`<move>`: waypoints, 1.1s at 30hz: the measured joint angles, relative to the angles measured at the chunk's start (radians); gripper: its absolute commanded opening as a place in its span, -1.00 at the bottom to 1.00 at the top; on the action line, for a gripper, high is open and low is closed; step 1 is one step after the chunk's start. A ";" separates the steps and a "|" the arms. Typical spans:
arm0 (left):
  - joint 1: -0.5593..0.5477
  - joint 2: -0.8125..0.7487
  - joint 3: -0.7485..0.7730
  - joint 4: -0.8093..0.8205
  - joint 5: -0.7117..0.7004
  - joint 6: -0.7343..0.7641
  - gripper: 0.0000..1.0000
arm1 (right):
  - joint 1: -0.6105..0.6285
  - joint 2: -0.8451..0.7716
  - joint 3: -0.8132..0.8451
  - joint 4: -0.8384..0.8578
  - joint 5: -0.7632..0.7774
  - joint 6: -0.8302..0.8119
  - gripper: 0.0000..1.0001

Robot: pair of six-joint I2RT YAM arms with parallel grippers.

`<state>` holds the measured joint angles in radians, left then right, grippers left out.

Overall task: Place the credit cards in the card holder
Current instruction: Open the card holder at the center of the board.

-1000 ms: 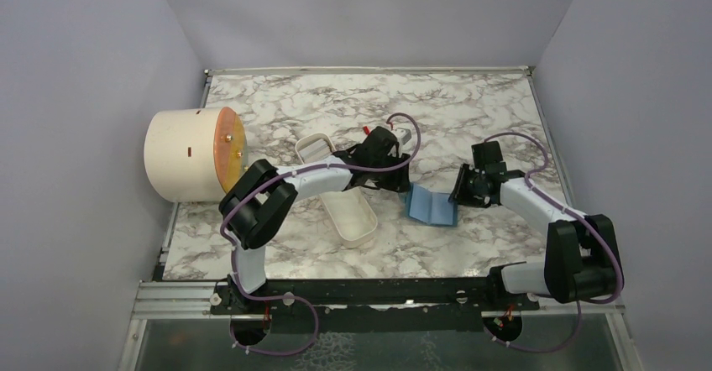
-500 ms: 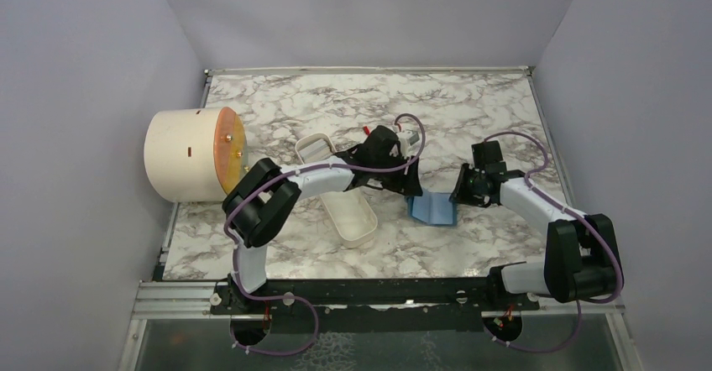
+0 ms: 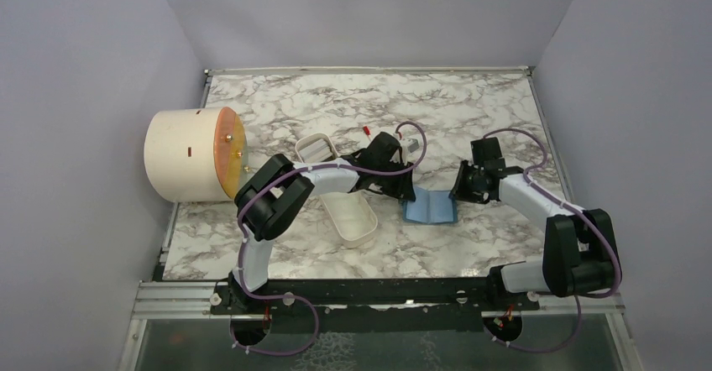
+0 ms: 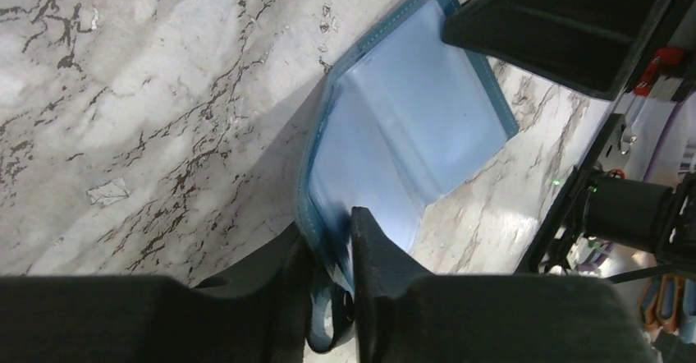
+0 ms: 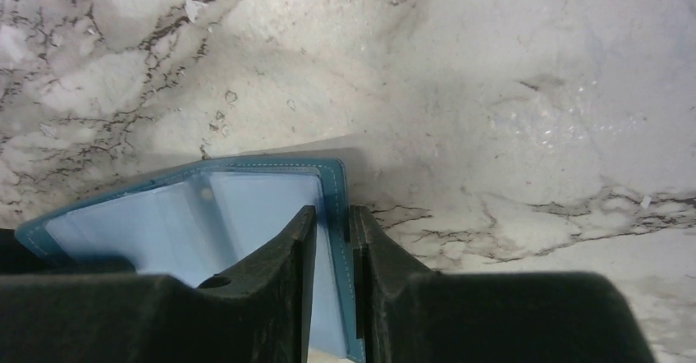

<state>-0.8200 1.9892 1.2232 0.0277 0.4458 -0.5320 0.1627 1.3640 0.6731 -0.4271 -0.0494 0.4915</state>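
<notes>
The teal-blue card holder (image 3: 429, 206) lies spread open on the marble between my two grippers, its pale blue pockets facing up. My left gripper (image 3: 406, 193) is shut on its left edge; in the left wrist view the card holder (image 4: 410, 125) runs away from the left gripper (image 4: 332, 244), whose black fingers pinch the near rim. My right gripper (image 3: 458, 191) is shut on the opposite edge; in the right wrist view the right gripper (image 5: 332, 223) clamps the stitched rim of the card holder (image 5: 246, 203). The credit cards are in the far end of the white tray.
A long white oval tray (image 3: 351, 216) lies just left of the holder, partly under the left arm. A cream cylinder (image 3: 185, 154) with an orange round face lies at the table's left edge. Grey walls close in three sides.
My left gripper has moved right and down to the holder's left edge and closed on it. The holder now lies flatter and more spread. The right gripper has stayed on its edge.
</notes>
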 measured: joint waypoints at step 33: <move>0.000 -0.009 -0.038 0.130 0.011 -0.249 -1.00 | 0.165 -0.166 0.069 -0.113 -0.067 0.054 -0.01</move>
<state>-0.8204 1.9804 1.1851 0.1574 0.4568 -0.7811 0.3275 1.1984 0.7418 -0.5400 -0.1165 0.5453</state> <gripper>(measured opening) 0.060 0.483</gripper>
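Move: Near the right fingertips' start at its outer right edge, the open card holder is centred about 6 cm to the right hand's left, 3 cm back and 2 cm below. From the left hand, at its raised left cover, the holder's middle is some 5 cm right, 2 cm back and 4 cm down. The empty white tray stands about 16 cm left and 4 cm back of the left hand; the red marker lies roughly 10 cm left and 16 cm ahead. Leaving the holder's right edge, the right hand rises about 12 cm while opening its fingers to half, swings some 5 cm left over the clear sleeves, then sinks about 6 cm above them. Meanwhile the left fingers shut, pinching the left cover's edge, and lift it about 2 cm while easing slightly right, the wrist turning some 15 degrees. ##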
